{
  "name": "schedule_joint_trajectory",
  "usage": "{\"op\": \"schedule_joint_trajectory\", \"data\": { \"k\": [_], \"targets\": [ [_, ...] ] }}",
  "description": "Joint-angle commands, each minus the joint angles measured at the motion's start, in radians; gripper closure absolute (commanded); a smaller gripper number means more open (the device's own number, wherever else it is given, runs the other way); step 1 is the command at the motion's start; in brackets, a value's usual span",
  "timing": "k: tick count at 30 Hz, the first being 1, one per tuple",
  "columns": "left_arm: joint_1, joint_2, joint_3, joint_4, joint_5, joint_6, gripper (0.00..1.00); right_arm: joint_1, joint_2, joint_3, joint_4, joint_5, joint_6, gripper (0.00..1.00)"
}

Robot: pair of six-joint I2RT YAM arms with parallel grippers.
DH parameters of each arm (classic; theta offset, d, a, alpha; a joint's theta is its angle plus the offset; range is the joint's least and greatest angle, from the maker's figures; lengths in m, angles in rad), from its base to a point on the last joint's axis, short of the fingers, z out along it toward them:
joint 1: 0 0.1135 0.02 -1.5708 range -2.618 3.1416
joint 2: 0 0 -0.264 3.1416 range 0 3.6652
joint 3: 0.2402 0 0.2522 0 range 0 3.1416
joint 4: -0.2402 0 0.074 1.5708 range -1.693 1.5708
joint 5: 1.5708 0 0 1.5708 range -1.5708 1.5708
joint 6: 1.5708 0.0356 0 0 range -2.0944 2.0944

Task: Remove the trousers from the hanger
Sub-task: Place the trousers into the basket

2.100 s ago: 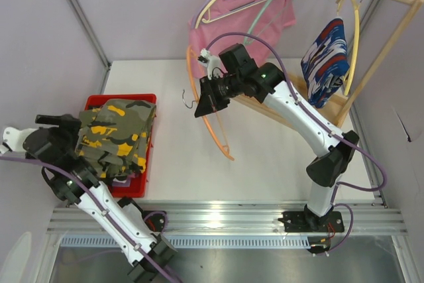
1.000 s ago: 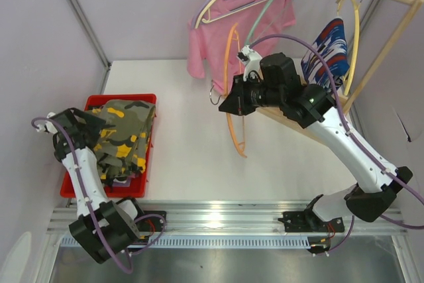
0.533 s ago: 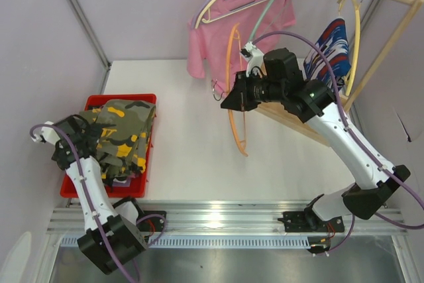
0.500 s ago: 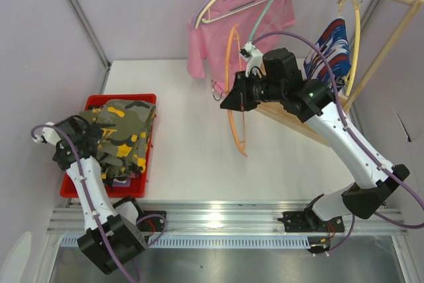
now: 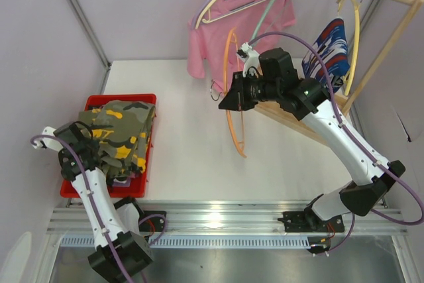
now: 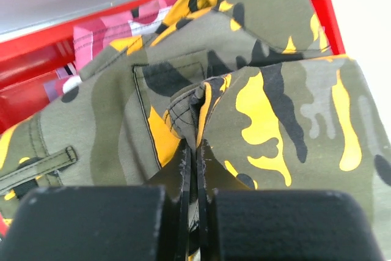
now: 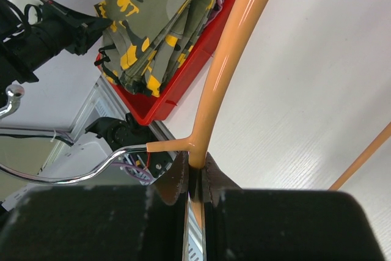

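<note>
Yellow-olive camouflage trousers [image 5: 122,130] lie bunched in the red bin [image 5: 150,157] at the left. My left gripper [image 5: 78,136] is at their left edge. In the left wrist view it [image 6: 194,151] is shut, pinching a raised fold of these trousers [image 6: 275,102]. A pink camouflage pair [image 6: 104,29] peeks out beneath. My right gripper [image 5: 228,101] is shut on the bare orange hanger [image 5: 233,130], held above the table; the grip [image 7: 195,163] is just below the hanger's [image 7: 232,59] metal hook. A blue, white and red pair [image 5: 326,57] hangs on a yellow hanger at the right.
A pink T-shirt [image 5: 218,38] hangs on hangers from the wooden rack [image 5: 387,41] at the back. The rack's lower bar runs behind my right arm. The red bin [image 7: 183,84] sits at the table's left edge, near the wall.
My left gripper has closed on a fold of the camouflage trousers in the bin, and its arm has moved down. The right arm with the orange hanger has shifted and risen a little.
</note>
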Motion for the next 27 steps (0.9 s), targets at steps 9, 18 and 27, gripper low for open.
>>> {"op": "schedule_joint_trajectory", "data": {
  "k": [9,18,27],
  "targets": [
    [0.006,-0.089,0.143,-0.149,-0.184,-0.061,1.00,-0.002,0.000,0.075,0.041,-0.030,-0.033,1.00],
    [0.004,-0.211,0.115,-0.495,-0.335,-0.322,1.00,-0.002,0.038,0.114,0.003,-0.075,-0.062,1.00],
    [0.004,-0.229,-0.018,-0.386,-0.183,-0.288,0.44,-0.002,0.037,0.114,-0.011,-0.070,-0.059,1.00]
  ]
}}
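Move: The left hand already pinches a fold of the camouflage trousers inside the red basket; the near part of the basket, where the fold is to go, is about 9 cm back, 2 cm to the right and some 4 cm lower. The trousers' main pile centres roughly 7 cm to this hand's right, level with it fore and aft, 3 cm below; the basket's near rim is some 15 cm back and 4 cm right. From the right hand, that near part is about 38 cm left, 13 cm back and 22 cm below. Keeping its pinch on the camouflage fold, the left hand lifts it about 5 cm, then draws it back some 9 cm over the pile towards the basket's near rim, the wrist turning about 20 degrees counter-clockwise. Close to the end of the pull the hand comes down about 7 cm, easing a little to the right, and the fingers start to spread around the fold low over the near part of the basket. ##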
